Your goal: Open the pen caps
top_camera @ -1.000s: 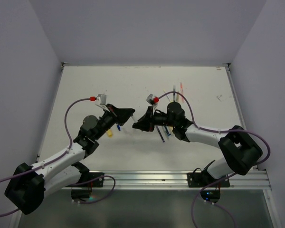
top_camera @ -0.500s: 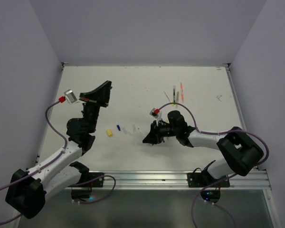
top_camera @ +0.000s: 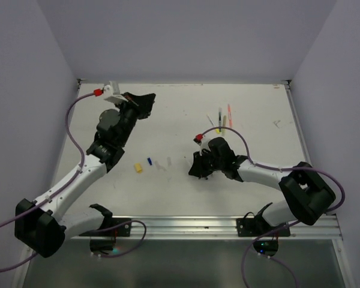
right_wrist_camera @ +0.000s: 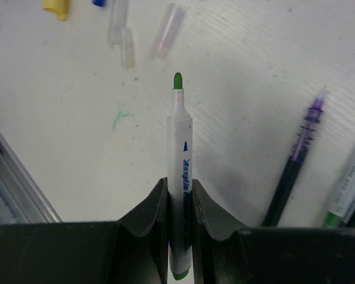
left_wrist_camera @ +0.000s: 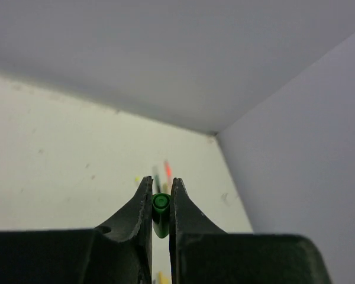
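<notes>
In the left wrist view my left gripper is shut on a green pen cap, its open end facing the far wall. From above, the left gripper is raised over the table's back left. My right gripper is shut on a white marker pen with a bare green tip, held nearly level over the table. The top view shows the right gripper low near the table's middle. Loose caps lie left of it: yellow, blue and pale clear ones.
A purple pen and a green-and-white pen lie just right of the right gripper. More pens, one of them orange-red, lie at the back right. A small green ink mark is on the table.
The two grippers were together mid-table and have pulled apart. The left arm swung up and back-left with the green cap. The right gripper sank toward the table with the uncapped marker.
</notes>
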`<state>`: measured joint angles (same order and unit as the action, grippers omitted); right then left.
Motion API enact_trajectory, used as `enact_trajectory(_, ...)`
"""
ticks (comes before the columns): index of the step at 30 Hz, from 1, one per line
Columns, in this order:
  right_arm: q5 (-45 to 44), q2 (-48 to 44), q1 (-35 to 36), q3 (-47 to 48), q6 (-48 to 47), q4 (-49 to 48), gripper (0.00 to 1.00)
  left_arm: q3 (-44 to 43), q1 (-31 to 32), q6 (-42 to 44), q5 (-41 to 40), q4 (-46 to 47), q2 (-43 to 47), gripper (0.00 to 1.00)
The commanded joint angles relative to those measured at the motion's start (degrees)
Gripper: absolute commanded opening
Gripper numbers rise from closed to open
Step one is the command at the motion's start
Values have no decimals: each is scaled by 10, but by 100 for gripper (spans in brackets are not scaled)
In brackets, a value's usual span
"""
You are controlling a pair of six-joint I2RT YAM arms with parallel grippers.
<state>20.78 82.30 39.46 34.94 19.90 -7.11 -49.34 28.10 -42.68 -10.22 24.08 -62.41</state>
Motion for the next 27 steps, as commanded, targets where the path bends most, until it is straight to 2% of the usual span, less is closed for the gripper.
enact_trajectory(1, -107, -2, 3, 36, -14, 86, 0, -53, 1, -14, 37, -312, -64, 0)
enact_trajectory(6, -145, 25, 18, 60, -6, 116, 0, -68, 30, -28, 34, -408, -127, 0)
enact_trajectory(11, -188, 61, 33, 89, 4, 145, 0, -78, 89, -46, 11, -437, -193, 0)
enact_trajectory(15, -220, 84, 33, 96, 16, 164, 0, -125, 110, -67, 4, -495, -262, 0)
enact_trajectory(20, -274, 95, 33, 109, 22, 196, 5, -177, 122, -72, -5, -550, -343, 0)
enact_trajectory(24, -296, 93, 33, 112, 25, 218, 10, -183, 138, -89, -16, -558, -365, 0)
enact_trajectory(27, -297, 86, 33, 109, 24, 217, 23, -182, 145, -94, -18, -558, -374, 0)
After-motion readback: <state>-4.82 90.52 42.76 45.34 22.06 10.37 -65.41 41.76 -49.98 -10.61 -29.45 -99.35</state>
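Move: From the high left gripper, holding the green cap, the nearest clear cap lies about 36 cm below, 5 cm back and 5 cm right. Of that cap, the blue cap is some 8 cm left and the yellow cap 13 cm left, 3 cm nearer the base. From the right gripper, holding the uncapped marker, the purple pen lies about 4 cm ahead, 5 cm right and 5 cm below; the green pen is 3 cm farther right and 1 cm farther out, the highlighter 6 cm right and 2 cm farther out. Plunge the left gripper about 32 cm down to just above the table beside the clear caps, drawing back and right a little and tipping the fingers from level to steeply down, green cap still pinched. Bring the right gripper right, forward and down some 5 cm in all, turning its fingers steeper and clockwise to line the held marker up on the purple pen's left side. ##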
